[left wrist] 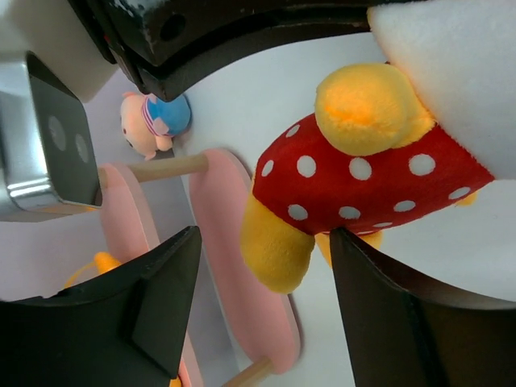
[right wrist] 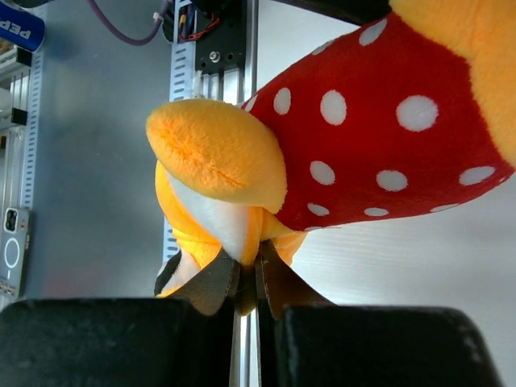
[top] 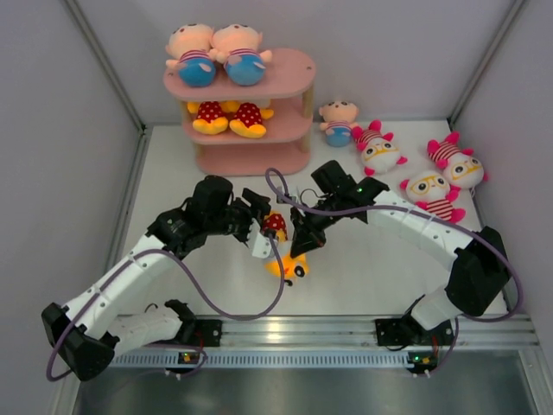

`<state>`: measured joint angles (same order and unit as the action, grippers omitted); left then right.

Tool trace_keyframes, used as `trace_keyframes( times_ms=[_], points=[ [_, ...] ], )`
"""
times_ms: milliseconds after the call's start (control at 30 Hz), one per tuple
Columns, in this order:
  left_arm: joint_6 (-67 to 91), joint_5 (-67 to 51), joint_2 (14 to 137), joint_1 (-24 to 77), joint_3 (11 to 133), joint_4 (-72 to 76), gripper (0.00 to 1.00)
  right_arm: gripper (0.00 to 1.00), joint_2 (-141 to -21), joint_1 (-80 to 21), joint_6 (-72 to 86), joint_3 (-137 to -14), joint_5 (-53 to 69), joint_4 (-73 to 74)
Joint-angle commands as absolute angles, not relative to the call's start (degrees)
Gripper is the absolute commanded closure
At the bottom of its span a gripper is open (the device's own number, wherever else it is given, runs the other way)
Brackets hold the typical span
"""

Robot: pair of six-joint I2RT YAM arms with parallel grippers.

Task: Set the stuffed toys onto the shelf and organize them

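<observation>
A yellow-orange toy with a red white-dotted body hangs between both grippers above the table's middle. My right gripper is shut on a fold of its yellow-and-white head, jaws pinched together. My left gripper is open; the toy's yellow leg hangs just beyond its fingertips. The pink shelf stands at the back, with two peach-headed dolls on top and two yellow-orange toys on the middle tier. It also shows in the left wrist view.
A peach-headed doll lies on the table right of the shelf. Three white-faced, pink-striped toys lie at the back right. Grey walls close in both sides. A metal rail runs along the near edge.
</observation>
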<state>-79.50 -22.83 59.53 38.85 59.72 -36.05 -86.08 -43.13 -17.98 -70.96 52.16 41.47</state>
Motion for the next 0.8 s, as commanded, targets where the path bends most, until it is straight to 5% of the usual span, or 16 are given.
trace_keyframes(
  times_ms=[0,233,300,333,367,400,500,767],
  points=[
    [-78.66,-20.49,60.91,39.2,61.17,-35.77,0.31,1.0,-85.78,-44.3,-20.39,-73.13,55.02,41.74],
    [-78.23,-16.96,63.72,39.2,64.06,-35.77,0.32,1.0,-84.55,-44.3,-20.83,-72.16,55.19,41.4],
    [-78.22,-17.14,64.25,39.2,64.34,-35.95,0.47,1.0,-84.55,-44.3,-20.66,-71.81,55.37,41.22],
    [-78.4,-17.49,64.25,39.2,64.42,-35.95,0.77,1.0,-84.46,-44.3,-20.65,-71.89,55.46,41.13],
    [-78.31,-17.4,64.25,39.2,64.34,-35.95,0.93,1.0,-84.38,-44.3,-20.74,-71.81,55.55,41.05],
    [-77.35,-17.66,64.34,39.2,64.51,-35.95,1.0,1.0,-84.29,-44.3,-20.66,-71.72,55.63,40.78],
    [-72.02,-18.72,64.34,39.2,65.56,-35.95,1.0,1.0,-83.41,-44.21,-20.05,-71.02,55.02,39.29],
    [-44.68,-4.85,69.95,37.98,66.27,-37.52,1.0,0.44,-80.78,-34.58,-1.1,-66.64,45.88,24.45]
  ],
)
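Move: The orange toy with the red spotted body, still pinched near its head by the right gripper, holds its near foot about 2 cm ahead of and 2 cm below the left hand, level with it sideways. From the right hand that foot is roughly 9 cm ahead, 8 cm left and 3 cm higher. The pink shelf stands some 38 cm ahead of the left hand, 7 cm left and 8 cm lower. The pig doll is about 43 cm ahead, 15 cm right and 18 cm lower. Forward and slightly down, about 2 cm each, the left hand brings its open fingers around the orange toy's foot and pinches it shut, then turns some 20 degrees counter-clockwise, easing a little farther forward. The right hand holds the head end still until that grip is made, then opens about halfway and shifts some 2 cm forward, turning slightly clockwise. ##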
